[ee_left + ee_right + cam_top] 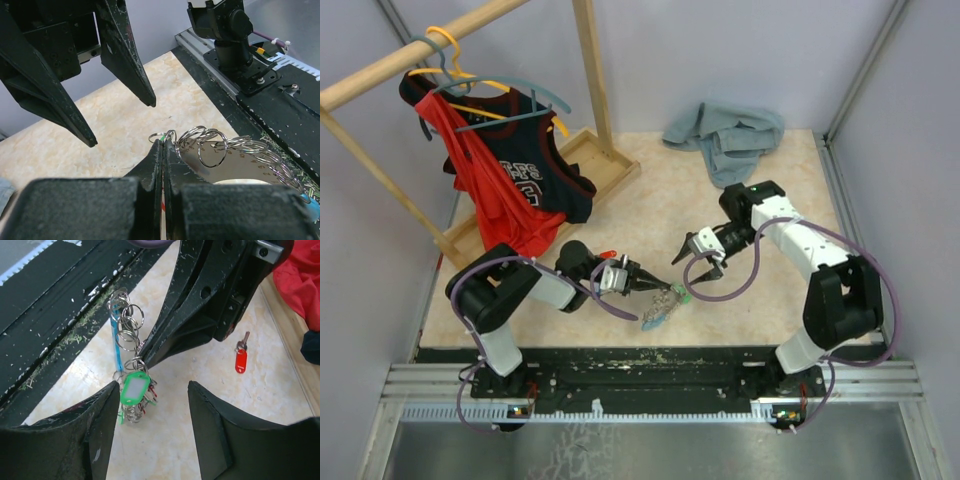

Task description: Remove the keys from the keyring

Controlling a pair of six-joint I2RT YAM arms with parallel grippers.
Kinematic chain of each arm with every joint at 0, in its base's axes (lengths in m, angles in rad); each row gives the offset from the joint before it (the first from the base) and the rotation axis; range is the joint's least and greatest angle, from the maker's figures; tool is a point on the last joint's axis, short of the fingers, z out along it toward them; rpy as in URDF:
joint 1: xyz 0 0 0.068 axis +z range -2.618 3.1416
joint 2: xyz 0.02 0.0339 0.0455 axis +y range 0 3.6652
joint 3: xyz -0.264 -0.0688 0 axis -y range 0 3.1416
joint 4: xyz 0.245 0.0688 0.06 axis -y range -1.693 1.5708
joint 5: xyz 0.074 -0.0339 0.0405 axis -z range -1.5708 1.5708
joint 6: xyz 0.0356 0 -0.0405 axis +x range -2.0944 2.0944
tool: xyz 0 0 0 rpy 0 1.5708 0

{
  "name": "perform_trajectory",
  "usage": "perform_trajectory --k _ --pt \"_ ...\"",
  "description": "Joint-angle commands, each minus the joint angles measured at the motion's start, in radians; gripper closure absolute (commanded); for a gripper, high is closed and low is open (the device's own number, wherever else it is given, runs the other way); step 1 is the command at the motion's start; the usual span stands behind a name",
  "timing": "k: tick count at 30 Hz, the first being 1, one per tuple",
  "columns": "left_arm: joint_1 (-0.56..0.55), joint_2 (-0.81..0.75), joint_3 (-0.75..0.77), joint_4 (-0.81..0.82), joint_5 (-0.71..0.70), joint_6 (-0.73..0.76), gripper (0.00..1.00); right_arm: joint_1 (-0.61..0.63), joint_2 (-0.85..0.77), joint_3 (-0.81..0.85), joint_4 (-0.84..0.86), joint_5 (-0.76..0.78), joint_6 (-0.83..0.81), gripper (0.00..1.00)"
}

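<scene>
The keyring (125,335) is a jangly chain of thin silvery loops (215,145) with a green tag (134,388), a light blue strip (116,347) and small keys bunched below. It hangs from my left gripper above the table, near the front edge (663,303). My left gripper (164,142) is shut on one small loop at the bunch's end, and its black fingers (165,340) reach in from above in the right wrist view. My right gripper (154,390) is open, and the green tag hangs just inside its left finger, held by nothing. One key with a red tag (241,360) lies apart on the table (608,253).
A wooden clothes rack (582,60) with red and dark jerseys (510,180) on hangers stands at the back left. A grey cloth (728,135) is crumpled at the back right. The black base rail (650,365) runs along the near edge, close beside the keyring.
</scene>
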Motion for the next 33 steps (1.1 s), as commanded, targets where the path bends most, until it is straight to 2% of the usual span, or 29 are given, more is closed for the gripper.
perform_trajectory --k 1,8,22,32,33 --pt "0.005 0.012 0.019 0.284 0.046 -0.005 1.0 0.03 0.025 0.03 -0.02 -0.08 0.032 0.45" --pt "0.004 0.011 0.015 0.284 0.042 0.003 1.0 0.077 0.092 0.068 -0.063 -0.058 0.035 0.62" --pt "0.004 -0.001 -0.008 0.284 -0.001 0.033 1.0 0.102 0.089 0.069 -0.045 -0.031 0.062 0.77" --pt "0.005 -0.009 -0.019 0.284 -0.03 0.04 1.0 0.102 0.064 0.072 -0.039 -0.014 0.072 1.0" --pt "0.005 -0.01 -0.02 0.284 -0.034 0.041 1.0 0.102 0.062 0.073 -0.039 -0.01 0.072 1.0"
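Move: The small ring with the green tag, pinched in the left fingertips, is what the open right fingers go for: from the right hand about 2 cm back, 2 cm left and 2 cm lower. The green tag hangs roughly 3 cm back, 1 cm left and 4 cm below the right hand; the keyring's blue end sits about 8 cm back, 6 cm left and 5 cm below it. For the left hand, that ring is right at its tips. The small ring beside the green tag is held still in the shut left fingertips while the right hand comes in to it, going left, back and down about 3 cm in all and tipping its fingers some 10 degrees. The right fingers close all the way from a bit over half open, mostly once the hand has nearly stopped, and pinch the ring right against the left tips. ##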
